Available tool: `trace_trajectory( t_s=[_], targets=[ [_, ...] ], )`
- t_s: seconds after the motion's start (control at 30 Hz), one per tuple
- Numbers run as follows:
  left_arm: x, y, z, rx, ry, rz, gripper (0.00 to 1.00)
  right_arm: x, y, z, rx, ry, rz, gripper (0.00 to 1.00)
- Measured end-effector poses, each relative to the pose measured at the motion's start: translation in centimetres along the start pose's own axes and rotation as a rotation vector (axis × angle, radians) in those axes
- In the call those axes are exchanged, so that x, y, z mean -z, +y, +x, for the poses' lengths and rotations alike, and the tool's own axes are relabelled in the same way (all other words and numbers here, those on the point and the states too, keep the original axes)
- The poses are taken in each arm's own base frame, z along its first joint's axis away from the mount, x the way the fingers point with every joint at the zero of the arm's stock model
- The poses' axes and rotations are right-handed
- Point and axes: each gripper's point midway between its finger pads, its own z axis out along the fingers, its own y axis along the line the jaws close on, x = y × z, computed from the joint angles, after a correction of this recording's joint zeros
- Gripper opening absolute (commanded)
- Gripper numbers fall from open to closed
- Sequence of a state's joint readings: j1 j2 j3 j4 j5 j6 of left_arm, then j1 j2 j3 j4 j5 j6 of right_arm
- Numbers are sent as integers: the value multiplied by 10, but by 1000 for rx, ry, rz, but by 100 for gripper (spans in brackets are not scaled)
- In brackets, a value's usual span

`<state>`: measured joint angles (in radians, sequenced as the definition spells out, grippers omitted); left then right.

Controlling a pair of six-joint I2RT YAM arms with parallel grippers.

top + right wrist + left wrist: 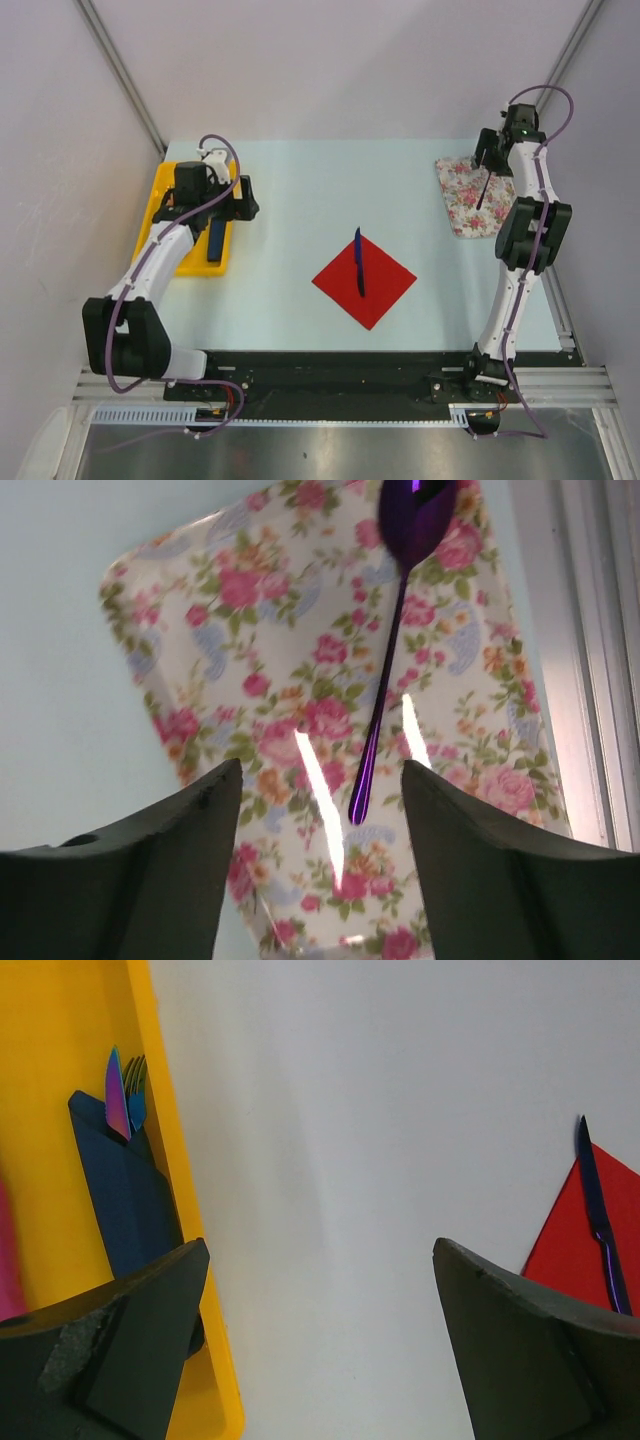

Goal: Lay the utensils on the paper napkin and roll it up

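The red paper napkin (375, 285) lies as a diamond at the table's middle, with a dark blue knife (358, 262) resting on it; both also show at the right edge of the left wrist view, napkin (570, 1245) and knife (598, 1215). A purple spoon (385, 650) lies on the flowered tray (250, 630), its handle end pointing toward the gap of my open right gripper (320, 770), which touches nothing. My left gripper (320, 1250) stands wide open and empty over the yellow tray's right rim (160, 1110). Fork and knife tips (124, 1105) poke from a dark blue pouch (130, 1205).
The yellow tray (170, 205) sits at the far left, the flowered tray (460, 185) at the far right near the side wall and a metal rail. Something pink (8, 1250) shows in the yellow tray, at the left edge of the left wrist view. Pale table surface lies between the trays.
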<state>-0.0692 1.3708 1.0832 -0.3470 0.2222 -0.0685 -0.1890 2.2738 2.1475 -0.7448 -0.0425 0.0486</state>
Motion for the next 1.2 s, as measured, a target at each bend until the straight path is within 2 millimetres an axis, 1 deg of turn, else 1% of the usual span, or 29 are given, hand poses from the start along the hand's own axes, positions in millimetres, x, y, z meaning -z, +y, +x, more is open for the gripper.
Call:
trace_trajectory(
  t_s=[0.07,0.2,0.3,0.43,0.5,0.63,0.73,0.8,0.9,0.93,1.0,1.2],
  targets=[
    [-5,1,0,2,10,-1,100,-17,-13,-4,-12,-10,43,56],
    [-13,3,-3,5,24,-3,100,-52,-32,-7,-35,-23,102,54],
    [-15,3,-5,5,26,-3,100,-72,-41,-5,-49,-27,119,53],
    [-17,4,-6,2,31,-4,100,-89,-50,5,-56,-16,131,52],
    [-19,5,-7,-1,33,-9,100,-95,-52,6,-57,-19,128,51],
    [-24,8,-6,-6,50,-14,100,-106,-53,10,-41,-21,119,37],
    [-26,10,-6,-7,63,-22,100,-110,-53,3,-30,-43,116,35],
    [-26,11,-5,-10,68,-31,100,-113,-54,2,-21,-48,117,30],
    [-25,12,-5,-10,74,-37,100,-115,-54,1,-11,-51,117,17],
    [-25,12,-6,-10,74,-37,100,-115,-55,1,-10,-51,118,9],
    [-25,12,-9,-11,70,-36,100,-114,-56,1,-10,-49,114,0],
    [-23,7,-17,-15,45,-15,100,-112,-56,1,6,-44,83,0]
  ],
)
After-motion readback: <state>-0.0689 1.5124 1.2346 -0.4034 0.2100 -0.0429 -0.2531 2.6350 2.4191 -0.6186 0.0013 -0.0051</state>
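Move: The spoon lies bowl outwards on the floral tray, its middle roughly 4 cm ahead of the right hand, 4 cm to its right and 9 cm below. The tray's middle is about 1 cm back and 3 cm to the right, 10 cm down. The knife already on the napkin is far off, some 24 cm back and 35 cm to the left. From the left hand the spoon lies about 20 cm ahead, 68 cm to the right and 15 cm lower. Downwards about 9 cm, while also going some 6 cm forward and 6 cm right, the right hand sinks onto the spoon with its fingers part open, easing forward over the handle at the bottom; there it stays low, shuts the fingers and pinches the handle behind the bowl. The open left hand edges 3 cm forward. ##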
